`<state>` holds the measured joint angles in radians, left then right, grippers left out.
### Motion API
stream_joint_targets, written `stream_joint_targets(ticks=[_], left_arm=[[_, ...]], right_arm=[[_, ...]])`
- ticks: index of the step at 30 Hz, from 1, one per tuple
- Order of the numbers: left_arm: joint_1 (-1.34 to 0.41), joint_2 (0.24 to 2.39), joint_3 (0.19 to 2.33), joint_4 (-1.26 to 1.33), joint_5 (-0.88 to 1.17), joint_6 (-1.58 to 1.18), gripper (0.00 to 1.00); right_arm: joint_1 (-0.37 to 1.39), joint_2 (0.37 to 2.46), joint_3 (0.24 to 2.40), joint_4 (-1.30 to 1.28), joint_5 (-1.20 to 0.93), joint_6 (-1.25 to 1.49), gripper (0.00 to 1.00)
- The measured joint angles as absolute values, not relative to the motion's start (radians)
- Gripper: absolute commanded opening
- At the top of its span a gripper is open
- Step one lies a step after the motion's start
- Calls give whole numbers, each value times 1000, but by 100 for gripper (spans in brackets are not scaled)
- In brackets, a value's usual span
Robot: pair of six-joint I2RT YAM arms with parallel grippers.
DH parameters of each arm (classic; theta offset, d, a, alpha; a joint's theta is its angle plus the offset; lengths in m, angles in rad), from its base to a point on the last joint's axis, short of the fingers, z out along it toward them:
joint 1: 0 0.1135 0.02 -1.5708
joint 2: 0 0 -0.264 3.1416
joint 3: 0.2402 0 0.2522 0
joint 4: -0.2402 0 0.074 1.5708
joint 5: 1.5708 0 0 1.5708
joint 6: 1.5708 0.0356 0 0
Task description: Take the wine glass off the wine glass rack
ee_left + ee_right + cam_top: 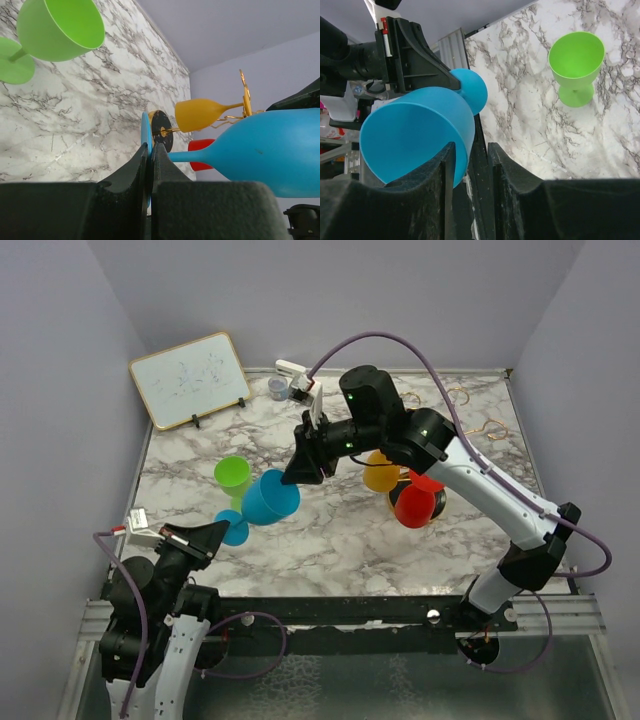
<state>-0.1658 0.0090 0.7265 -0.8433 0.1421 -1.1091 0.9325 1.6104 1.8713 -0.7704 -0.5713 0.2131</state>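
A blue wine glass (268, 500) hangs tilted above the table between my two grippers. My left gripper (215, 535) is shut on its round foot (145, 131). Its stem and bowl (275, 150) stretch away to the right. My right gripper (470, 145) straddles the bowl's rim (462, 150): one finger sits inside the bowl and the other stands off the outer wall with a dark gap. The gold wine glass rack (490, 428) stands behind my right arm, carrying a yellow glass (382, 472) and a red glass (414, 505). Its black base (162, 131) shows in the left wrist view.
A green glass (232, 475) stands upright on the marble table (340, 540), just left of the blue one. A whiteboard (190, 378) leans at the back left. A tape roll (277, 388) lies at the back edge. Grey walls close in three sides.
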Motion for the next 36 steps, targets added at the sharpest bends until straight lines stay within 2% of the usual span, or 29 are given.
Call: stream_joint_targets(ticks=[8,11,13,14,16,18,24,36], left_arm=[[-166,9,715,-843,142,-1108,0],[-166,9,714,-848,142,-1106,1],[-166,9,712,-848,142,-1106,16],[-166,9,712,-848,142,-1104,31],[-166,9,712,-848,140,-1099,51],[-166,11,712,-855,128,-1084,57],[-166,30,725,-913,80,-1058,61],[-166,67,822,-972,-60,-954,60]], right_arm=[[956,1637,1870,-754,-586,225,2],[954,1644,1870,-754,-573,219,1],[954,1645,1870,-755,-560,217,1],[955,1645,1870,-756,-545,216,1],[958,1645,1870,-757,-525,216,1],[962,1645,1873,-766,-484,216,1],[963,1641,1927,-815,-352,215,1],[963,1592,1996,-839,-57,213,1]])
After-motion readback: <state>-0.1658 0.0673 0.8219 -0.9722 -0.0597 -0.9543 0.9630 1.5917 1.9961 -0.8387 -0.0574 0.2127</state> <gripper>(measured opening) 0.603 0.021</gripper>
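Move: My left hand holds the blue wine glass by its foot; its middle lies about 7 cm to the right, 2 cm ahead and 4 cm up. From my partly open right hand, at the rim, that middle is some 6 cm left, 3 cm back and 4 cm lower. The green glass stands 14 cm ahead of my left hand, 4 cm left, 18 cm below. The yellow glass hangs 14 cm right of my right hand, 9 cm ahead, 15 cm below. I nudge my right hand about 1 cm left and shut its fingers on the blue glass's rim. Once that pinch is made, my left hand opens and lets go of the foot, then dips and slides about 4 cm left. My right hand carries the glass some 6 cm forward, also to the right, dipping and then rising, turning about 25 degrees clockwise. ##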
